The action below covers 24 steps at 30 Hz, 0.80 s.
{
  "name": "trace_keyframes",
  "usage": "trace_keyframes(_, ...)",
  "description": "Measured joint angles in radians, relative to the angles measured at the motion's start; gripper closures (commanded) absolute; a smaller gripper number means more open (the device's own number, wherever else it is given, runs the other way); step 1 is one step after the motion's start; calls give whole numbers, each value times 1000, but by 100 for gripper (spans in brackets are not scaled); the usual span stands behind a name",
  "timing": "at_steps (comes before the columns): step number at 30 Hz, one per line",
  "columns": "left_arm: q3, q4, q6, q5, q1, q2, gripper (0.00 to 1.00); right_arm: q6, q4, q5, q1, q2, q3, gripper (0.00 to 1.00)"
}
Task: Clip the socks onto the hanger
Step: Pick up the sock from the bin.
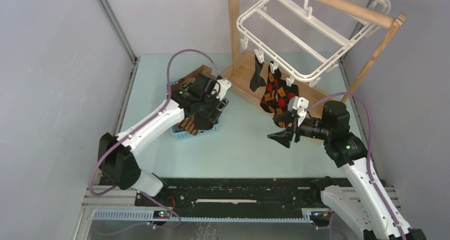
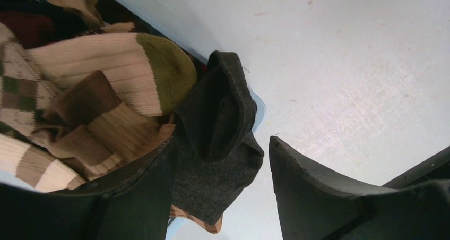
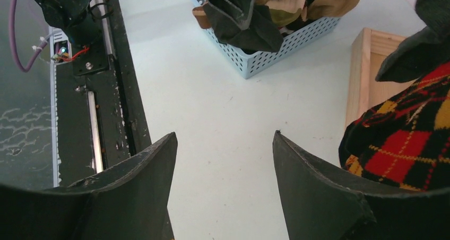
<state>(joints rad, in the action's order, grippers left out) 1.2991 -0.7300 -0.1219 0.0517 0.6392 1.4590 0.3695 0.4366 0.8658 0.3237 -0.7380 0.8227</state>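
Observation:
The white hanger hangs by its hook from a wooden rail at the back right. A plain black sock and a black argyle sock hang from its front clips. My left gripper is over the blue basket and stands open. A dark grey sock, draped over the basket's rim, lies between its fingers against the left one, with a gap to the right one. My right gripper hovers open and empty above the table, just in front of the argyle sock.
The blue basket holds several more socks, tan, brown-striped and olive-toed. The tan wooden stand has a flat base beside my right gripper. A black rail runs along the near table edge.

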Motion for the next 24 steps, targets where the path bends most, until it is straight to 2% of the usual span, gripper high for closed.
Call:
trace_keyframes(6, 36, -53, -46, -2, 0, 92, 48, -41, -17, 26, -39, 31, -23, 27)
trace_keyframes(8, 61, -68, -55, 0, 0, 122, 49, -45, -20, 32, -42, 31, -23, 27)
trace_keyframes(10, 91, -77, -63, 0, 0, 152, 61, -49, -23, 37, -43, 31, -23, 27)
trace_keyframes(12, 104, -80, -64, -1, 0, 164, 79, -54, -24, 42, -43, 31, -23, 27)
trace_keyframes(15, 106, -85, -72, -2, 0, 164, 98, -59, -28, 49, -43, 32, -23, 27)
trace_keyframes(24, 106, -105, -56, 30, 5, 111, 100, -19, -16, 109, -50, 72, -24, 26)
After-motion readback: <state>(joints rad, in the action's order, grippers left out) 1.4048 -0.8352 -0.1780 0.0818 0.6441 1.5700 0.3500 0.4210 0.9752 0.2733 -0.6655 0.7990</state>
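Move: The dark grey sock lies across the basket's near right corner, its middle just under the left hand, about 4 cm down and 1 cm to the left. The olive-toed sock lies some 8 cm ahead and 3 cm left, 6 cm down. The basket corner is about 2 cm back, 3 cm right and 7 cm down. From the right hand the grey sock is roughly 22 cm left, 9 cm ahead and 13 cm lower. Down some 3 cm onto the raised fold of the dark grey sock goes the left hand, then about 1 cm forward as its half-open fingers shut fully and pinch the cloth between them. It holds there with barely any tilt, then starts straight up, nearly 2 cm by the end. The right hand, open and empty, eases back about 2 cm and slightly up. ##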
